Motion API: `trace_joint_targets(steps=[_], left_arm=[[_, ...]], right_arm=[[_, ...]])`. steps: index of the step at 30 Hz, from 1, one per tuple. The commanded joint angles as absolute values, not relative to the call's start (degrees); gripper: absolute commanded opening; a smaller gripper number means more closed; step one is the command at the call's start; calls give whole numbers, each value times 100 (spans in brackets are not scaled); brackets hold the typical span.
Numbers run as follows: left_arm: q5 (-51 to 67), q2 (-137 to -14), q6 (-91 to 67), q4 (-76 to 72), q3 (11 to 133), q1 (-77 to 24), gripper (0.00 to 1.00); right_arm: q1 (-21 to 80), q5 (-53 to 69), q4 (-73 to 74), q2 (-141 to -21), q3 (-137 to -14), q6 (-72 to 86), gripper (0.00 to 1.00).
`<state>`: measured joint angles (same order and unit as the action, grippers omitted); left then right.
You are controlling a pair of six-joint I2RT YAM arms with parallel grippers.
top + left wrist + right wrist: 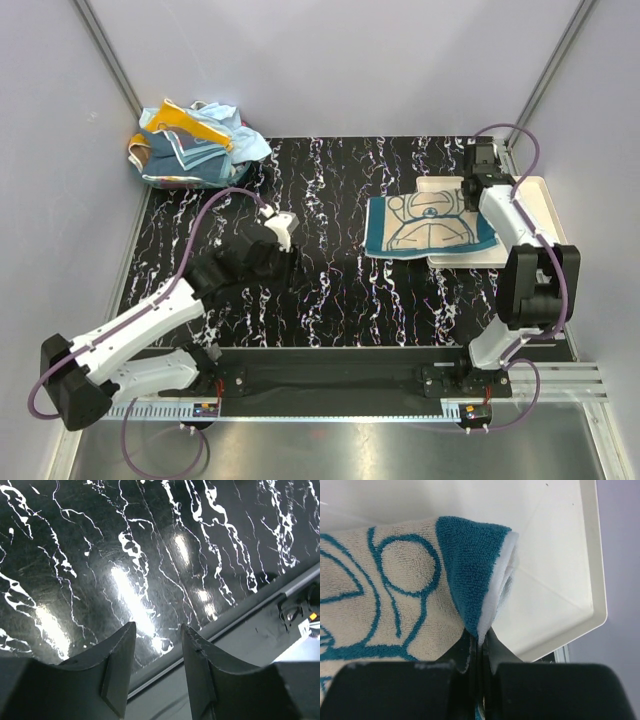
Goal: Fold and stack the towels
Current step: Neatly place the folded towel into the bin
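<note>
A teal towel with a beige centre [428,226] lies folded, half on the black table and half on a white tray [536,206]. My right gripper [471,192] is shut on that towel's right edge [470,565], pinching the teal edge and its white backing between the fingertips [481,642] above the tray floor [555,555]. The other towels sit crumpled in a pile [190,145] at the far left corner, orange-yellow and light blue cloth showing. My left gripper [283,228] hovers open over the bare table, well short of the pile; its jaws [157,627] hold nothing.
The black marbled table top [330,270] spans the middle. Grey walls close in on the left, back and right. A metal rail [250,612] runs along the table's edge in the left wrist view. The tray's raised rim [597,570] lies just right of the held edge.
</note>
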<state>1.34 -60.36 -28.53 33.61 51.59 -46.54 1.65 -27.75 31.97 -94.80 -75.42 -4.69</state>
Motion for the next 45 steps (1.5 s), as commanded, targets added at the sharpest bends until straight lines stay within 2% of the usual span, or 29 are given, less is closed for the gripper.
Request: trace_joint_targets(steps=[1, 10, 16, 23, 29, 45], left_arm=[[369, -5582, -2540, 3400, 5168, -4553, 46], [501, -5169, -2154, 3621, 4773, -4149, 47], [404, -4834, -2127, 3736, 4658, -4148, 48], [281, -4790, -2136, 3771, 4667, -4017, 49], [255, -4781, -2153, 3762, 4649, -3955, 49], [351, -4834, -2145, 3744, 4641, -3788, 50]], right_arm=[[-307, -2830, 2778, -9702, -7909, -879, 0], [-808, -3426, 1875, -10028, -7551, -844, 0], [-1010, -3165, 961, -10265, -7269, -1019, 0], [-1186, -3287, -297, -10582, -7190, -2106, 0], [-1370, -3050, -528, -10889, -7400, -2786, 0], [-1784, -2909, -958, -11285, -7505, -3357, 0]])
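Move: My right hand still pinches the folded towel by its right edge. The bin's middle is about 4 cm ahead, 4 cm to the right and 14 cm below; its right rim is some 22 cm to the right, about 4 cm ahead and 12 cm below. The towel's middle is about 14 cm to my left, level with me fore and aft, and 6 cm lower. From my empty left hand the bin's middle lies roughly 25 cm ahead, 48 cm right and 16 cm below. I keep my pinch and draw the towel to the right across the bin, about 18 cm, towards its right rim, sinking some 5 cm and easing a little forward partway through, while my right wrist rolls about 20 degrees, left side down. My left hand, empty and still half open, drifts about 5 cm to the left, away from the bin. ##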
